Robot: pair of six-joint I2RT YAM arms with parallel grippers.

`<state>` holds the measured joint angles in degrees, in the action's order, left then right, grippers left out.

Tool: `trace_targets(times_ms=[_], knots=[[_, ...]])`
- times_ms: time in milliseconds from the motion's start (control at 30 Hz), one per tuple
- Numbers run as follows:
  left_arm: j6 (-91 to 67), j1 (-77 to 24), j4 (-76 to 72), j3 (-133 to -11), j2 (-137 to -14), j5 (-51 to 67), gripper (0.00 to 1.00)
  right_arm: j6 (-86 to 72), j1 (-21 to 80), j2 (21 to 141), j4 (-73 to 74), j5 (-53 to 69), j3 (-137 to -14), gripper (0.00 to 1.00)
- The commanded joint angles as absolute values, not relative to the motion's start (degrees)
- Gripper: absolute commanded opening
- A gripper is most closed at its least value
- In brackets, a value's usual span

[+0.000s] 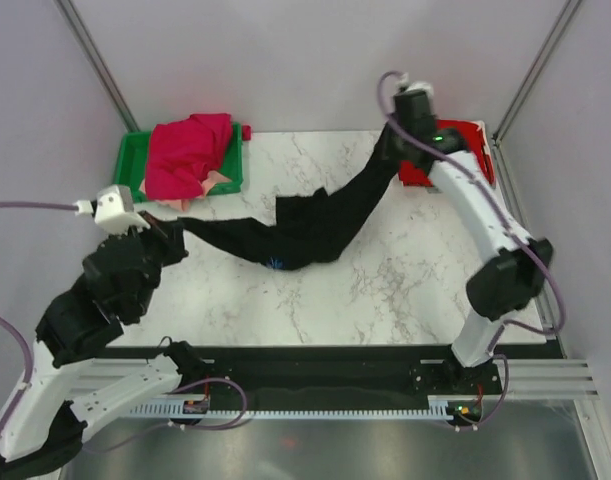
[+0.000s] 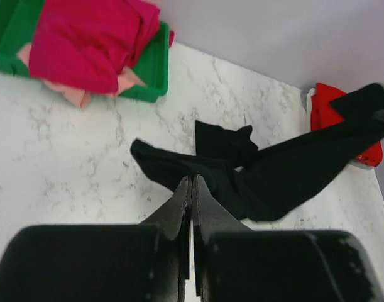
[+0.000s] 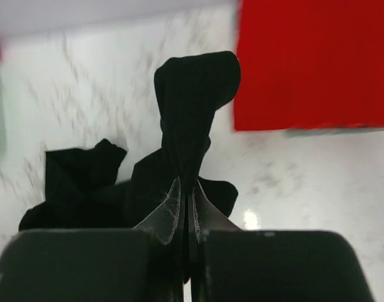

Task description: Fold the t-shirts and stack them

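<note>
The large black t-shirt (image 1: 305,225) hangs stretched as a sagging band between my two grippers, its low middle resting on the marble with a tiny blue logo (image 1: 275,265) showing. My left gripper (image 1: 172,228) (image 2: 192,179) is shut on its left end. At the back right, my right gripper (image 1: 390,150) (image 3: 186,184) is shut on a bunched fold of the black t-shirt (image 3: 192,107), lifted above the table. A bright red t-shirt (image 1: 470,135) (image 3: 311,63) lies flat just beyond the right gripper. Magenta (image 1: 185,150) and peach (image 1: 217,180) t-shirts lie heaped in the bin.
The green plastic bin (image 1: 133,155) (image 2: 154,63) stands at the back left corner, the heap spilling over its front rim. Grey walls and metal corner posts close in the back and sides. The arms' base rail runs along the near edge.
</note>
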<state>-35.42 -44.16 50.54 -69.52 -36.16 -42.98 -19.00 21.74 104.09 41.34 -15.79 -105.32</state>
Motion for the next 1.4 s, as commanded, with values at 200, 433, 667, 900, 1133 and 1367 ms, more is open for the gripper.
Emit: trace_targets(times_ms=[200, 433, 667, 900, 1133, 1367], knots=[[-18.90, -43.95, 53.35, -93.59, -53.17, -46.48, 0.02, -17.75, 8.61, 78.51, 53.17, -25.73, -107.07, 0.00], [-20.11, -43.86, 58.79, -97.40, -53.71, -46.58, 0.02, -21.87, 7.91, 74.45, 55.81, -19.53, -98.55, 0.00], [-29.26, -43.86, 60.82, -84.20, -44.57, -47.81, 0.02, -20.66, 8.00, 79.53, 55.35, -13.78, -95.70, 0.00], [-22.60, -43.86, 60.12, -88.85, -48.24, -52.29, 0.02, -19.60, 8.00, 89.08, 56.07, -14.34, -105.11, 0.00], [-22.67, -37.39, 53.36, -77.10, -54.92, -44.50, 0.02, -19.17, 11.24, 105.97, 52.21, -9.85, -97.29, 0.15], [-24.08, -18.11, 43.77, -64.08, -62.13, -20.13, 0.02, -17.49, 16.52, 111.89, 53.26, -15.90, -107.04, 0.72]])
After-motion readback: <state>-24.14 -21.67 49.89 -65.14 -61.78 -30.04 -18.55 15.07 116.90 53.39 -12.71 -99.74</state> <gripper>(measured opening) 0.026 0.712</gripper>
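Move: My left hand, keeping one end of the black t-shirt, has the bare mid-table patch where the shirt goes about 14 cm ahead, 20 cm to the right and 34 cm below; the basket with the pink shirt stands some 44 cm ahead and 21 cm left. From my right hand, on the shirt's other end, that patch is roughly 13 cm back, 20 cm left and 23 cm down, the red folded stack about 22 cm ahead and 25 cm right. I fling the black t-shirt out between my hands: my right swings up some 20 cm, back and to the right, dips, then sweeps forward and sharply down to 15 cm below its start, tipping down and opening to let go. My left, still pinching its end, bobs up 8 cm and back, then reaches forward and down, tipping about 25 degrees. ##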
